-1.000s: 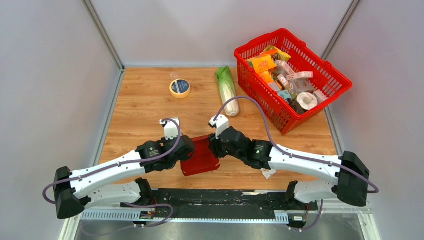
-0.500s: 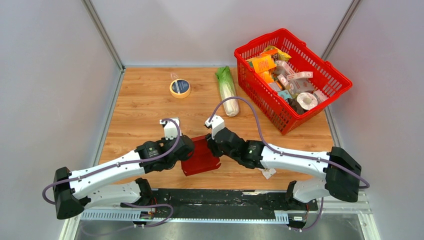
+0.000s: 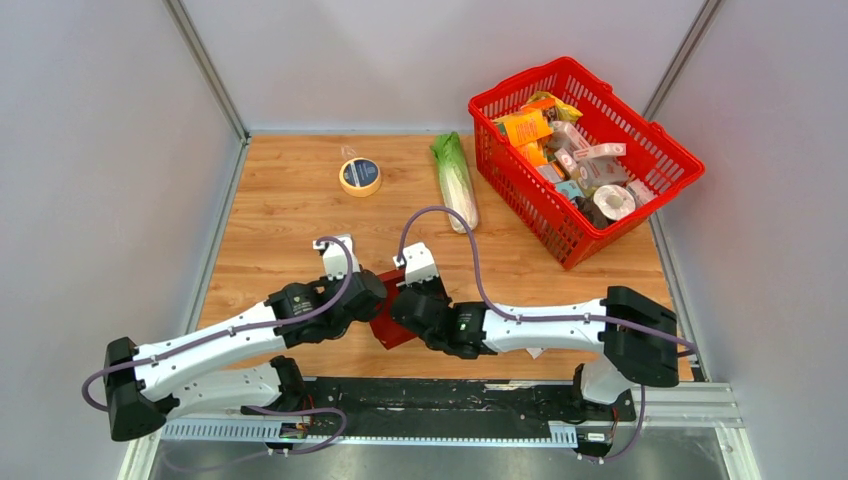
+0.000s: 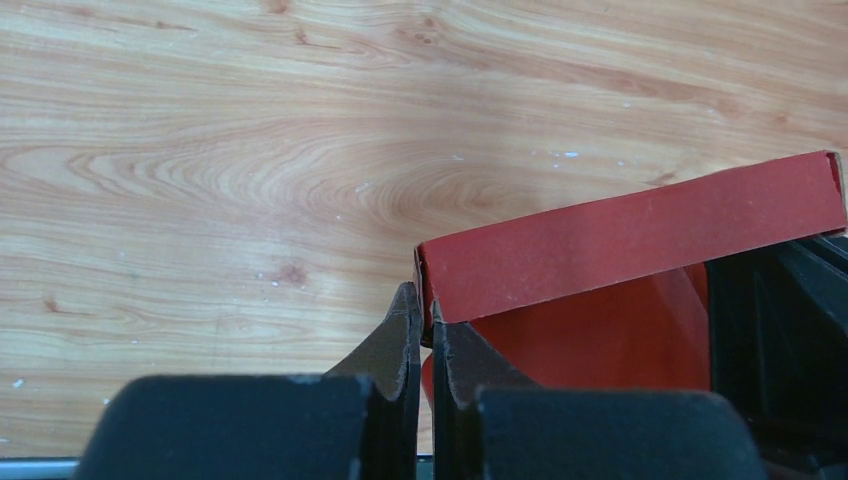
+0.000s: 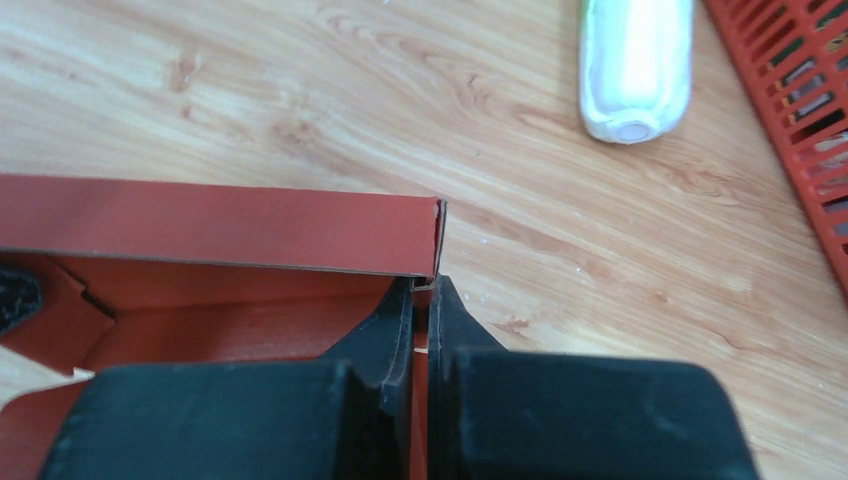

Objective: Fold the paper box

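The paper box (image 3: 386, 325) is a small dark-red cardboard box near the table's front middle, mostly hidden between my two grippers. My left gripper (image 3: 370, 302) is shut on its left side. In the left wrist view the fingertips (image 4: 421, 312) pinch the thin end wall at the corner of a long red side wall (image 4: 630, 240). My right gripper (image 3: 408, 303) is shut on the opposite end. In the right wrist view its tips (image 5: 421, 292) clamp the end wall beside the long wall (image 5: 220, 225), with the open red inside showing below.
A red mesh basket (image 3: 560, 240) full of packets stands at the back right and shows in the right wrist view (image 5: 800, 90). A napa cabbage (image 3: 455, 180) (image 5: 637, 65) and a tape roll (image 3: 360, 176) lie behind the box. A white paper scrap (image 3: 537, 348) lies under the right arm.
My right arm swung left and nearer, and its jaws closed from partly open onto the box's end wall. The box now shows less, covered by the right wrist. The left gripper stayed shut.
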Controlling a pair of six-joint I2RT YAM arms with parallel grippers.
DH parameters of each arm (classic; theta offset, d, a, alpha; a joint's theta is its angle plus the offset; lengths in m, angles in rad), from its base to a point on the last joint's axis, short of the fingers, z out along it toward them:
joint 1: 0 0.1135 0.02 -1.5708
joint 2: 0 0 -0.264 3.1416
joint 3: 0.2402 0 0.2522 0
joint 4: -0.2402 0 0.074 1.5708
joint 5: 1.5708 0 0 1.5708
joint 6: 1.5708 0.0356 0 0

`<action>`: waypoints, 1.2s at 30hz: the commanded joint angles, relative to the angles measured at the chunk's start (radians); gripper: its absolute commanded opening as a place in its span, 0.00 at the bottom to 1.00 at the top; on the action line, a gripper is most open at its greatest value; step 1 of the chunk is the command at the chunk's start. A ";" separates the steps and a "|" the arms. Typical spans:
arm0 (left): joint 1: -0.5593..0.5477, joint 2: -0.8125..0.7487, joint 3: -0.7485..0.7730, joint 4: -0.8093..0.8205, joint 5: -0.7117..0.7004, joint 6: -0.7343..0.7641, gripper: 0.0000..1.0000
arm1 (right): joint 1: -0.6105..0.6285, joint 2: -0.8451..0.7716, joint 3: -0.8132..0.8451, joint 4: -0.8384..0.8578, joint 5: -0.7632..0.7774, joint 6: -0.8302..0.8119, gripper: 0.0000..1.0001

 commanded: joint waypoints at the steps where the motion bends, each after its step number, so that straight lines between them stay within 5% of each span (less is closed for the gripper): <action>1: -0.005 -0.053 0.010 0.092 0.054 -0.045 0.00 | 0.006 0.018 0.022 0.103 0.211 0.020 0.00; 13: -0.005 -0.027 0.004 0.077 0.040 -0.088 0.00 | 0.006 0.071 0.145 -0.042 0.261 0.144 0.00; 15: -0.004 -0.017 0.004 0.070 0.031 -0.088 0.00 | 0.004 0.005 0.107 -0.044 0.205 0.109 0.18; 19: -0.004 -0.027 0.004 0.054 0.013 -0.074 0.00 | -0.014 -0.232 -0.022 -0.047 -0.027 0.000 0.60; 21: -0.005 -0.037 0.001 0.051 0.005 -0.062 0.00 | -0.020 -0.323 -0.072 -0.084 -0.104 -0.060 0.72; 27: -0.005 -0.033 0.001 0.069 -0.001 0.001 0.00 | -0.209 -0.517 -0.142 -0.264 -0.624 0.012 0.79; 31: -0.005 -0.028 -0.002 0.061 -0.007 0.017 0.00 | -0.437 -0.526 -0.164 -0.265 -1.153 0.174 0.80; 36: -0.004 -0.025 -0.019 0.045 -0.036 -0.031 0.00 | -0.448 -0.480 -0.142 -0.252 -1.286 0.324 0.81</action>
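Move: The right fingers already pinch the red paper box at its far right corner, so the box's middle lies about 6 cm back, 1 cm left and 4 cm below. From that hand the cabbage lies some 14 cm ahead, 9 cm right; the tape roll 15 cm ahead, 8 cm left, both roughly 10 cm lower. The left hand still pinches the far left corner, the box's middle about 3 cm back, 4 cm right and 4 cm below. Right fingers spread off the corner and retreat some 6 cm right, up then down, left hand still pinching. ##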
